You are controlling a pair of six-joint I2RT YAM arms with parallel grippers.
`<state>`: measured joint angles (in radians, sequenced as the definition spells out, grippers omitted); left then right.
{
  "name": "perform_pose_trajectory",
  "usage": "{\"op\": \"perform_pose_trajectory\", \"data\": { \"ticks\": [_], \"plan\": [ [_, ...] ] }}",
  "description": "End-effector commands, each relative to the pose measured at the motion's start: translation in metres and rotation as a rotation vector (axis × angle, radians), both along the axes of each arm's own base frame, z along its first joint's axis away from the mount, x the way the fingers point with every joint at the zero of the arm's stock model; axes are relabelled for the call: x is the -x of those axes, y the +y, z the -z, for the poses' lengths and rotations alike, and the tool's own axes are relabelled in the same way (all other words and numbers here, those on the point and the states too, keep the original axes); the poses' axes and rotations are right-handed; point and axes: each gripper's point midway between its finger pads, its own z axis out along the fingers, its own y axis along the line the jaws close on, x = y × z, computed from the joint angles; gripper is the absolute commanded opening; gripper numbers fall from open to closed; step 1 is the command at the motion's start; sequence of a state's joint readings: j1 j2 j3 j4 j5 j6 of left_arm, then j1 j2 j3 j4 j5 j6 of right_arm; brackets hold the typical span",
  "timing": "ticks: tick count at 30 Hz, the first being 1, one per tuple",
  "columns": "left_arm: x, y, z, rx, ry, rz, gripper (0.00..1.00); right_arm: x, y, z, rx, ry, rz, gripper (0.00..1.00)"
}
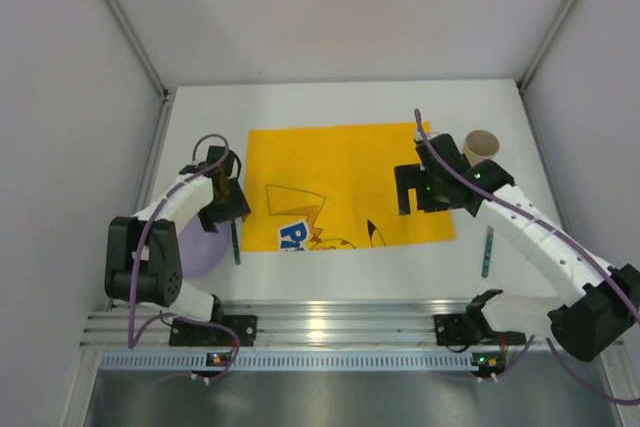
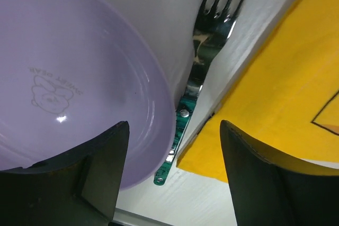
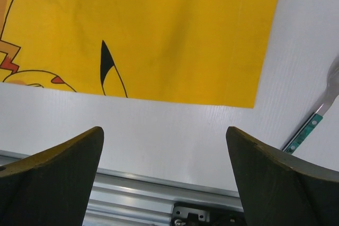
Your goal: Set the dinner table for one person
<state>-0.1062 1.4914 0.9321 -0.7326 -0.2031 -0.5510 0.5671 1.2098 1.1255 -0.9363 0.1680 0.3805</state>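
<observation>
The dinner table (image 1: 340, 269) is a white top with a yellow cartoon-printed cloth (image 1: 345, 185) at its middle. A lilac plate (image 1: 200, 247) lies at the left, partly under my left arm. A green-handled fork (image 1: 236, 245) lies between the plate and the cloth. My left gripper (image 1: 226, 209) is open and empty above them; its wrist view shows the plate (image 2: 79, 78), the fork (image 2: 212, 30) and the cloth's corner (image 2: 286, 93) between the fingers (image 2: 100, 173). My right gripper (image 1: 415, 192) is open and empty over the cloth's right part (image 3: 159, 30).
A tan cup (image 1: 481, 147) stands upright at the back right, off the cloth. A second green-handled utensil (image 1: 487, 252) lies right of the cloth and shows in the right wrist view (image 3: 312, 125). The ribbed aluminium rail (image 1: 330, 327) runs along the near edge. Grey walls enclose three sides.
</observation>
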Motion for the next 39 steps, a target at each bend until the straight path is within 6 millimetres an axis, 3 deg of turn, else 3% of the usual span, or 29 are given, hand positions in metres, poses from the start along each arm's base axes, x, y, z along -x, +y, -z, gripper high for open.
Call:
{"op": "perform_pose_trajectory", "data": {
  "ticks": [1,4,8,11,12,16,22,27,30,31,32,33,34,36,37,38,39],
  "plan": [
    [0.011,0.002,0.011,0.0,0.02,-0.065,0.74,0.005,-0.007,-0.001,0.025,-0.025,-0.012,0.99],
    [0.015,0.004,0.014,-0.005,0.001,-0.079,0.66,0.011,-0.011,0.006,0.035,-0.006,-0.011,0.99],
    [0.017,0.002,0.018,0.01,-0.01,-0.088,0.43,0.02,-0.016,0.016,0.049,0.016,-0.014,0.99],
    [0.018,0.002,0.022,0.014,-0.009,-0.095,0.32,0.022,-0.021,0.02,0.07,0.023,-0.016,0.99],
    [0.018,0.002,0.022,0.014,-0.008,-0.098,0.23,0.023,-0.023,0.022,0.082,0.029,-0.018,0.99],
    [0.017,0.003,0.021,0.007,-0.005,-0.093,0.01,0.021,-0.026,0.022,0.108,0.027,-0.017,1.0],
    [0.006,0.006,-0.006,-0.022,-0.021,-0.055,0.0,0.016,-0.022,0.024,0.11,0.04,-0.012,0.99],
    [-0.031,0.011,-0.065,-0.097,-0.12,-0.003,0.0,0.014,-0.019,0.027,0.102,0.052,-0.011,1.0],
    [-0.06,-0.008,-0.094,-0.097,-0.179,0.059,0.0,0.014,-0.019,0.026,0.11,0.055,-0.01,0.99],
    [-0.067,-0.026,-0.089,-0.097,-0.161,0.107,0.0,0.013,-0.023,0.025,0.122,0.047,0.0,1.0],
    [-0.083,-0.04,-0.105,-0.09,-0.207,0.125,0.0,0.012,-0.024,0.023,0.128,0.042,0.004,1.0],
    [-0.089,-0.053,-0.107,-0.095,-0.207,0.154,0.0,0.014,-0.027,0.023,0.139,0.048,0.01,1.0],
    [-0.103,-0.089,-0.107,-0.092,-0.216,0.229,0.0,0.014,-0.029,0.02,0.14,0.039,0.012,1.0],
    [-0.112,-0.13,-0.103,-0.088,-0.208,0.308,0.0,0.017,-0.036,0.018,0.149,0.04,0.031,1.0],
    [-0.109,-0.167,-0.102,-0.078,-0.21,0.384,0.0,0.018,-0.042,0.014,0.158,0.024,0.049,1.0],
    [-0.124,-0.198,-0.098,-0.065,-0.22,0.418,0.0,0.019,-0.047,0.013,0.163,0.021,0.076,1.0],
    [-0.125,-0.221,-0.096,-0.056,-0.223,0.457,0.0,0.023,-0.054,0.013,0.174,0.029,0.094,1.0]
  ]
}}
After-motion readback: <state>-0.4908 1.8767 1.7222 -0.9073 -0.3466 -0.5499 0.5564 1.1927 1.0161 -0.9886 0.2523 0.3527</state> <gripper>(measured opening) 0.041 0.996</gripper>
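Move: To the left hand's left, about 8 cm off and 4 cm back, lies the middle of the purple plate, some 4 cm below; its right rim is almost under the open fingers. The fork lies just right of that rim, about 2 cm right of the hand and 1 cm back; the yellow cloth's middle is 8 cm ahead and 25 cm right. From the right hand the plate is about 47 cm left, level fore and aft and 16 cm lower. Sinking and drawing back about 3 cm, the left hand closes its fingers on the plate's right-hand rim and pinches it. It then lifts some 13 cm, sweeping forward and, late and fast, right over the cloth, turning clockwise about 20 degrees. The open right hand eases down, right and a little back, touching nothing. ##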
